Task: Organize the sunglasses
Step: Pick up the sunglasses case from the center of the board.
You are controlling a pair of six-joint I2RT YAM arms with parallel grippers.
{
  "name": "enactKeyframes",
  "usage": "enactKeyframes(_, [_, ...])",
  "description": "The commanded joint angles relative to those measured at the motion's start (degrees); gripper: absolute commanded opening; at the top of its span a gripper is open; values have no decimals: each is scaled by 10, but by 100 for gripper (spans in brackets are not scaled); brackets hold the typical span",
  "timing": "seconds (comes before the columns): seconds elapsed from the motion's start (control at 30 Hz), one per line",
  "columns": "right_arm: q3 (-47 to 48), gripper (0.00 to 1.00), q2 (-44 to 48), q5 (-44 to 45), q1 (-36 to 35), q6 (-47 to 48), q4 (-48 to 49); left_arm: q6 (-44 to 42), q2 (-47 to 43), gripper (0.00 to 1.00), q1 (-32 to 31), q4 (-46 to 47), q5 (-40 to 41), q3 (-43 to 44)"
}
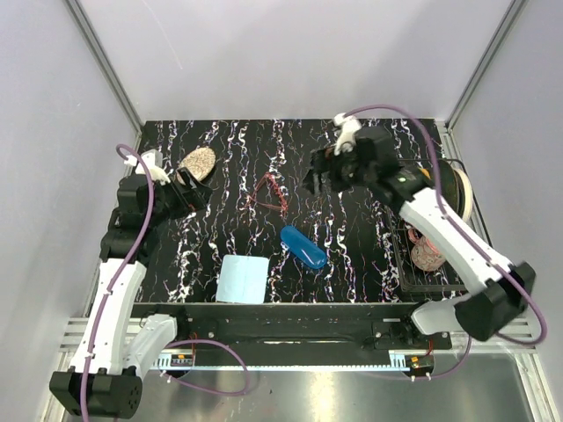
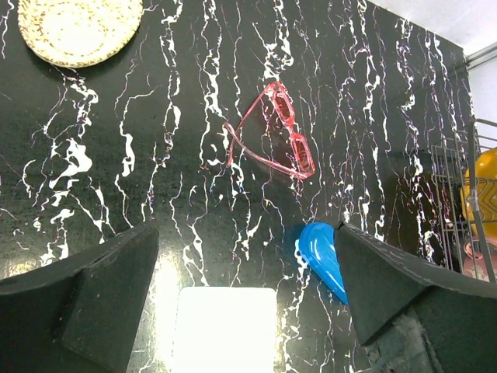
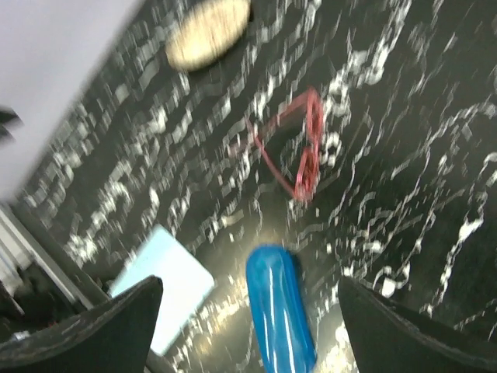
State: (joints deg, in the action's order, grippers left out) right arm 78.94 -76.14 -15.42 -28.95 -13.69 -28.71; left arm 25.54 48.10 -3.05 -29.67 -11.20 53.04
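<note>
The pink-framed sunglasses (image 1: 267,193) lie unfolded on the black marbled table, near its middle; they also show in the left wrist view (image 2: 273,137) and, blurred, in the right wrist view (image 3: 299,151). The glossy blue case (image 1: 303,247) lies shut in front of them, also seen in both wrist views (image 2: 324,256) (image 3: 279,311). My left gripper (image 1: 187,195) hovers open at the left, empty. My right gripper (image 1: 318,176) hovers open at the back right of the sunglasses, empty.
A light blue cloth (image 1: 242,278) lies flat near the front edge. A speckled plate (image 1: 197,162) sits at the back left. A wire basket (image 1: 422,255) with plates and other items in it stands at the right edge.
</note>
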Motion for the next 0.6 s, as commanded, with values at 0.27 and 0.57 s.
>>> enactKeyframes(0.27, [-109, 100, -102, 151, -151, 78, -41, 13, -15, 99, 2, 59, -51, -53])
enactKeyframes(0.57, [-166, 100, -160, 219, -199, 68, -3, 54, -23, 99, 2, 100, -107, -122])
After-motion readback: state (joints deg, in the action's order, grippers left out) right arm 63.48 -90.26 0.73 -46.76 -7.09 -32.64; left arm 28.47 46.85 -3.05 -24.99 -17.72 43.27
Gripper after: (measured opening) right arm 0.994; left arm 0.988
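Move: The blue sunglasses case lies some 26 cm below the right hand, about 6 cm back and 4 cm to its left. The red sunglasses are roughly 10 cm ahead and 12 cm left of that hand; the white cloth is some 14 cm back and 19 cm left. From the left hand the case lies about 21 cm right, 2 cm back and 22 cm down. Open right hand swoops down some 22 cm and back towards the sunglasses case, tipping downward; left sinks 5 cm. ##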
